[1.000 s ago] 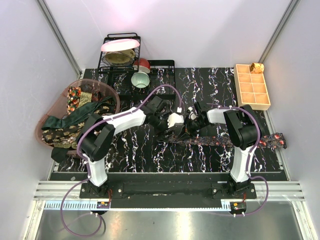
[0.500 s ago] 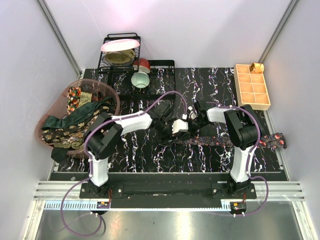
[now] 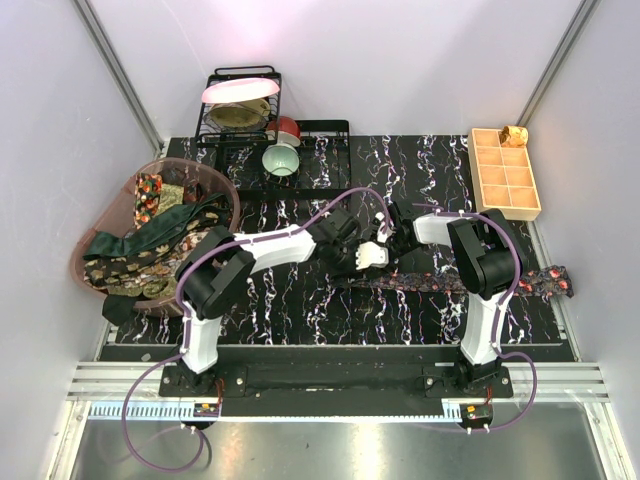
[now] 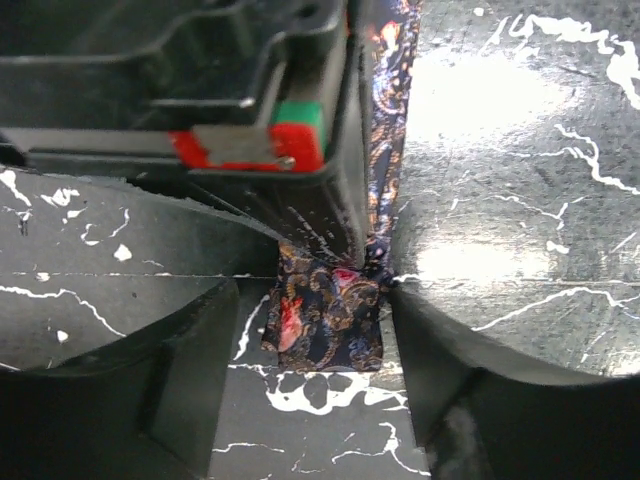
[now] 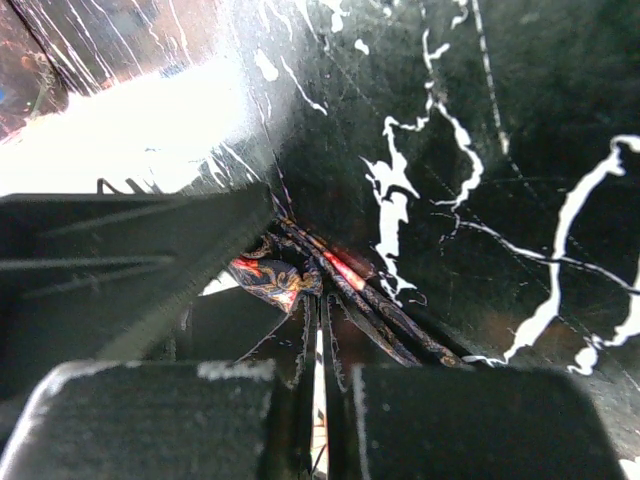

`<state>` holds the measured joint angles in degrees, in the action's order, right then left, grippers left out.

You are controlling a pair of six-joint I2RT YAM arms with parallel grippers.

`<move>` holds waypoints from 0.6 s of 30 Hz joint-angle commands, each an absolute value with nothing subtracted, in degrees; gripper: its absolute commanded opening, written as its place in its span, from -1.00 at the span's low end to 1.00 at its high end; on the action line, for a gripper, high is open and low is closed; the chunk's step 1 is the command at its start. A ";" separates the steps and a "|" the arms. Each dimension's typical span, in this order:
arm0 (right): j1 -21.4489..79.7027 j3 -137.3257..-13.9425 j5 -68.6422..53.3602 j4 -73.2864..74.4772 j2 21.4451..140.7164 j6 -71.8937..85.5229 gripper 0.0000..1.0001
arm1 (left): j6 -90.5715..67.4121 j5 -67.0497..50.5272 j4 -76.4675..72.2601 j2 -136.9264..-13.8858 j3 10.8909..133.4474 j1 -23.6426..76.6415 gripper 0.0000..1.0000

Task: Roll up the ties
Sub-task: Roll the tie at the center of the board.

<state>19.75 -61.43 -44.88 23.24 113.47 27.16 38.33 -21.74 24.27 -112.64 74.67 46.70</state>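
Observation:
A dark tie [image 3: 460, 280] with red and gold paisley lies stretched along the table's front right, its wide end [image 3: 552, 278] near the right edge. My right gripper [image 3: 386, 236] is shut on the tie's narrow end; its jaws [image 5: 320, 330] pinch the gathered folds [image 5: 345, 280]. My left gripper [image 3: 377, 256] faces it, open. In the left wrist view its fingers [image 4: 450, 380] flank the tie's folded end [image 4: 325, 325], the right one touching the fabric, a gap on the left. More ties [image 3: 140, 245], green and brown-gold, fill the basket.
A pink basket [image 3: 190, 166] stands at the left edge. A black dish rack [image 3: 240, 110] with plates and a green bowl [image 3: 282, 160] are at the back. A tan gridded tray [image 3: 476, 170] sits back right. The right gripper's body [image 4: 250, 100] looms close above the left fingers.
My left arm has reached rightward up to the right gripper, and its jaws have narrowed around the tie's end. The right arm and the tie have stayed in place.

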 commanded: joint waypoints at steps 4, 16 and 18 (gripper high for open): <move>19.51 -61.17 -44.91 21.53 112.85 26.71 -0.87 | 40.43 -18.46 24.25 -114.52 75.76 46.93 -0.26; 17.93 -61.35 -49.31 20.04 109.07 29.88 -0.39 | 40.61 -17.40 24.87 -113.64 73.92 46.93 -0.38; 18.02 -61.09 -49.92 19.69 109.68 30.41 -0.46 | 40.69 -17.32 25.05 -113.64 73.92 46.93 -0.39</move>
<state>18.20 -61.21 -47.68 21.58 111.37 28.97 39.05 -21.34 24.84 -112.64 74.67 47.24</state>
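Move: The tie's folded narrow end lies between my open left fingertips, about 1 cm below them. It is also at my shut right fingertips, its middle some 2 cm to their left. From my left hand the strip runs right to the tie's wide end, about 45 cm off and level with it fore and aft. The green bowl stands roughly 27 cm ahead of my left hand and 16 cm to its left. I take the tie's folded end over with my left hand: it stays almost in place, low over the board, and its fingers close from front and back until they pinch the cloth. Once they start closing, my right fingers open about a third and let go of the fold, and that hand rises about 2 cm, easing 1 cm forward. ##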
